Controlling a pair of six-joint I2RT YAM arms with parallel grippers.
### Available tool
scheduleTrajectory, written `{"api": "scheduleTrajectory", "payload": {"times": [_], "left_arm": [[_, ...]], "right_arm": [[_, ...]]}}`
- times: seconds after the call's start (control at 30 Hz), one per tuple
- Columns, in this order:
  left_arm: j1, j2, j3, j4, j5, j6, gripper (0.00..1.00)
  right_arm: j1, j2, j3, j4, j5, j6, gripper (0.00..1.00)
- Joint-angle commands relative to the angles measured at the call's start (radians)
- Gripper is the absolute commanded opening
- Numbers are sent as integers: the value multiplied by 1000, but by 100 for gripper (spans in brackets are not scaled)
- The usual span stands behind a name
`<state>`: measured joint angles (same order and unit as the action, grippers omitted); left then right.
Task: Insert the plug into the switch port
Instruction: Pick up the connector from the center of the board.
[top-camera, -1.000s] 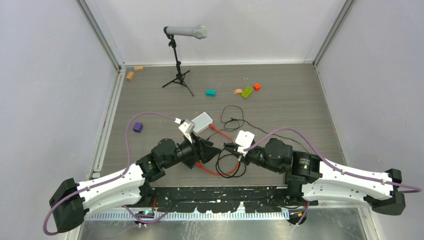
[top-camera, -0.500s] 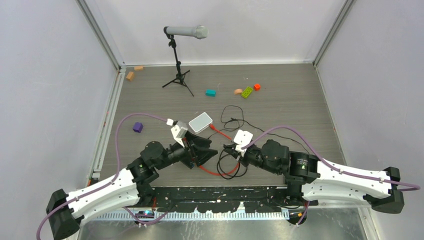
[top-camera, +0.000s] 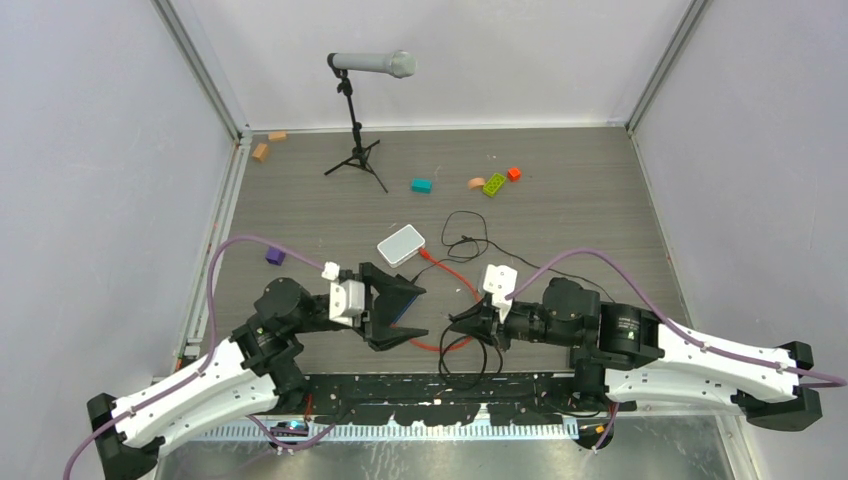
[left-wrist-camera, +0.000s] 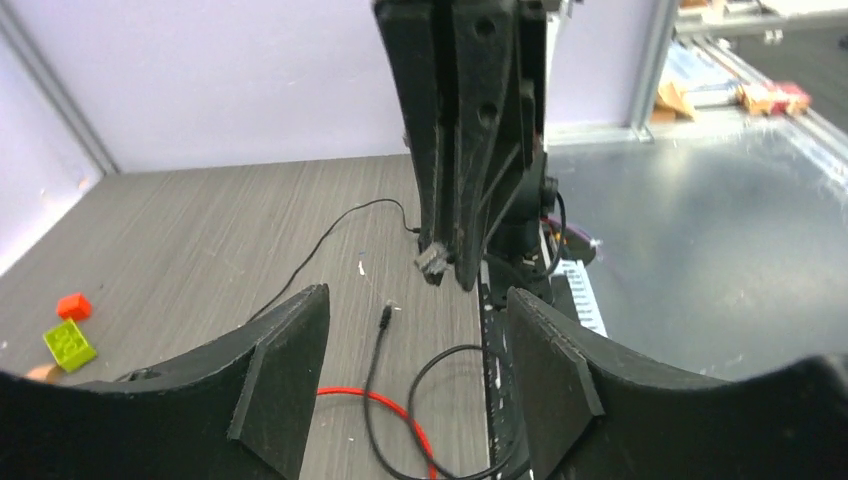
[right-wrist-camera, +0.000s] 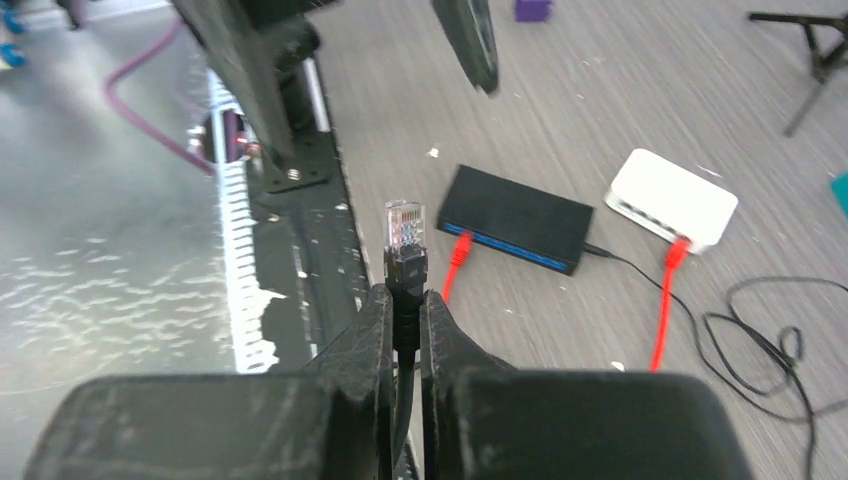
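My right gripper (right-wrist-camera: 403, 295) is shut on the plug (right-wrist-camera: 405, 226), a clear-tipped connector with a black boot on a black cable. It points left, above the table's near edge. The switch (right-wrist-camera: 515, 228) is a flat black box with a blue port edge, lying beyond the plug. A red cable (right-wrist-camera: 457, 254) sits in one port of that edge. My left gripper (top-camera: 412, 312) hangs open and empty above the switch, hiding most of it in the top view. In the left wrist view its fingers (left-wrist-camera: 285, 360) face the right gripper (left-wrist-camera: 462, 150) and the plug (left-wrist-camera: 431, 263).
A white box (top-camera: 401, 244) lies behind the switch with the red cable's other end in it. Black cable loops (top-camera: 466, 345) and a loose black connector (left-wrist-camera: 385, 316) lie between the arms. A microphone stand (top-camera: 357, 120), toy bricks (top-camera: 494, 184) and a purple block (top-camera: 275, 256) stand farther back.
My left arm has drawn back to the near left, away from the white box, its jaws a little wider. The right gripper has moved nearer and turned the plug leftward.
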<state>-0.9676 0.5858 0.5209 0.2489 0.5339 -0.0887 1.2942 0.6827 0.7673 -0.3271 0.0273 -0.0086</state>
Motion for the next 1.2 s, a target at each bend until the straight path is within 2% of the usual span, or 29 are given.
{"api": "scheduleTrajectory", "payload": {"times": [0.0,0.17,0.4,0.9,1.17], "left_arm": [[-2,22,21,2,183,253,66],[-3,59,35,27,222,323,65],[-3,115,73,53,258,337,61],[-3,144,120,-20,371,345,40],[-3,169,138,-29,418,343,32]], "right_arm": [[3,-4,81,-15,-164,41,0],[4,5,97,-15,-188,40,0],[3,37,100,-3,-220,48,0],[4,44,96,12,-211,60,0],[3,57,89,33,-212,72,1]]}}
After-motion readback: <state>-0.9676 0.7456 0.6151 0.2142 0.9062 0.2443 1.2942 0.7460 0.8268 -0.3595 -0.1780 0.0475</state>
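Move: The clear plug on the black cable is already held in the right fingers, sticking out some 2 cm to the left of the right hand. From the open left hand it is about 6 cm to the right, 1 cm back and 3 cm below. The black box lies about 11 cm ahead and 5 cm left of the left hand, the white box some 24 cm ahead and 4 cm left, both on the table roughly 28 cm below. The right fingers keep their pinch on the plug while the right hand draws back about 3.5 cm and slightly left, then stops. The left hand follows it back and to the right, closing in on the plug; its wrist turns some 20 degrees clockwise and rolls so the front finger rises. Its fingers narrow to about half their gap, coming either side of the plug's clear end without visibly touching it. ##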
